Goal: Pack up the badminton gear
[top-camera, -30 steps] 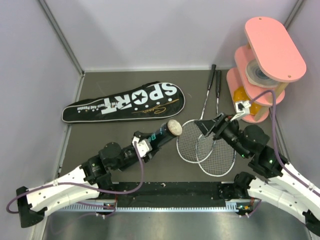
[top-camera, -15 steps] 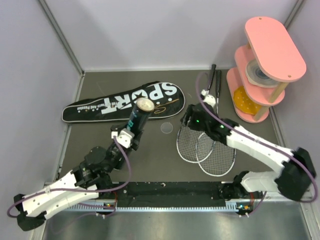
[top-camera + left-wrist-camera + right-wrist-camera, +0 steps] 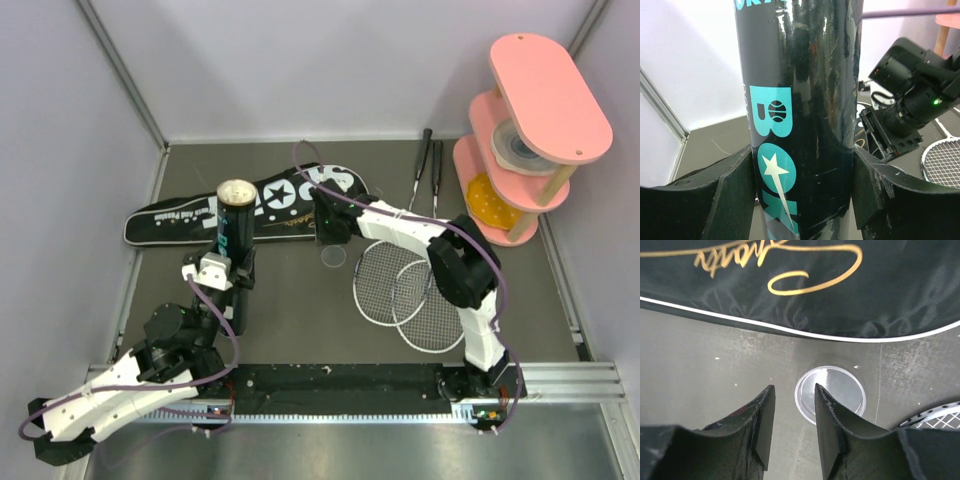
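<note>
My left gripper (image 3: pixel 226 268) is shut on the long black shuttle tube (image 3: pixel 235 225) and holds it upright near the bag; its open top faces the camera. In the left wrist view the tube (image 3: pixel 800 115) fills the space between both fingers of the left gripper (image 3: pixel 802 192). The black SPORT bag (image 3: pixel 170 213) lies flat at the back left. Two silver rackets (image 3: pixel 410 290) lie overlapped at the right, handles pointing away. My right gripper (image 3: pixel 792 407) hovers open, jaws narrow and empty, just above a clear round lid (image 3: pixel 832 390) on the table beside the bag's edge (image 3: pixel 800 285).
A pink tiered stand (image 3: pixel 535 120) occupies the back right corner, holding a tape roll and a yellow item. Grey walls close in the left, back and right sides. The right arm (image 3: pixel 400 225) stretches across above the racket heads.
The left arm has swung the tube from tilted low to upright, further left. The right arm has reached from the rackets over to the lid by the bag, and its jaws have narrowed.
</note>
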### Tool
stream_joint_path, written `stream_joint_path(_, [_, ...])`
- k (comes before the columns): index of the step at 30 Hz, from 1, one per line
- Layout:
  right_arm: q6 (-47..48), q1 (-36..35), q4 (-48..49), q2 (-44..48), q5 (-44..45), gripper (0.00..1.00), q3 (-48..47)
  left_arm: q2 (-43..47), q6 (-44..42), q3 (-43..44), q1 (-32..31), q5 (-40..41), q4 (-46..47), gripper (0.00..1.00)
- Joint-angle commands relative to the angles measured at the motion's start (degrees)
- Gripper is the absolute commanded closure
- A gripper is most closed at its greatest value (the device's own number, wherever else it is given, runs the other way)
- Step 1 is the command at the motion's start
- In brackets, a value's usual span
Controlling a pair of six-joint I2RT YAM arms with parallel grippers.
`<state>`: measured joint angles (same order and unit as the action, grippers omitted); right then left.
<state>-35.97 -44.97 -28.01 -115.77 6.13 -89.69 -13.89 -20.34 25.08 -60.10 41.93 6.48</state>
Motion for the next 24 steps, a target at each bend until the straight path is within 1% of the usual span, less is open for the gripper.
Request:
stream_joint_path(1, [3.09, -2.22, -4.77, -2.18, 2.04, 0.63, -5.14, 0.53, -0.85, 1.90, -0.02, 0.43, 4.68, 0.90])
stream_joint_path(9, [3.89, -3.28, -5.30, -6.14, 1.87, 0.64, -5.94, 0.27, -0.49, 1.90, 0.07, -0.62, 4.51, 0.90])
stream_joint_path(12, [3.89, -3.90, -5.39, -7.89, 2.57, 0.65, -6.37, 0.18, -0.49, 1.90, 0.07, -0.80, 4.42, 0.90])
stream_joint_path(15, [3.97, -4.51, -5.83, -9.12, 4.32, 0.70, -6.46, 0.00, -0.41, 1.90, 0.07, -1.06, 4.24, 0.90])
stream_joint_path(18, [4.15, -5.04, -7.23, -10.18, 7.12, 0.78, -7.25, -0.26, -0.32, 1.90, 0.07, -1.24, 4.24, 0.90])
stream_joint_path(19, [4.15, -5.21, -7.50, -10.18, 8.10, 0.85, -7.34, -0.26, -0.32, 1.81, 0.07, -1.24, 4.16, 0.90])
stream_joint_path(21, [4.06, -5.30, -8.46, -9.40, 10.29, 0.92, -7.08, -0.43, -0.14, 1.90, 0.07, -1.41, 4.15, 0.90])
stream_joint_path(22, [4.06, -5.30, -8.81, -8.78, 10.74, 0.97, -6.90, -0.52, -0.23, 1.90, 0.07, -1.50, 3.98, 0.90])
stream_joint_path(23, [4.06, -5.22, -9.08, -8.17, 11.44, 1.00, -6.29, -0.52, -0.14, 1.90, 0.07, -1.59, 3.89, 0.90])
stream_joint_path(24, [4.06, -5.30, -9.34, -5.99, 12.32, 1.00, -5.76, -0.79, -0.05, 1.81, 0.07, -1.76, 3.89, 0.90])
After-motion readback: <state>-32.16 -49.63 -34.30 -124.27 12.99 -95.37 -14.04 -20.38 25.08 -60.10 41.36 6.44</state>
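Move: Just below the half-open right hand lies the clear tube cap, flat on the table about 6 cm down, some 2 cm to its right and 1 cm back. Of that cap, the black racket bag's middle is about 13 cm farther out and 23 cm left, and the nearer racket's head some 15 cm right and 7 cm back. From the left hand, which still holds the tube upright, the cap is about 13 cm ahead, 20 cm right and 30 cm below. Sinking about 5 cm and easing back roughly 2 cm, the right hand brings its fingertips down to the left rim of the clear cap, its wrist rolling some 10 degrees so that its left side dips. Once it is low, it shuts its fingers almost fully at the rim, seeming to pinch the thin edge. ##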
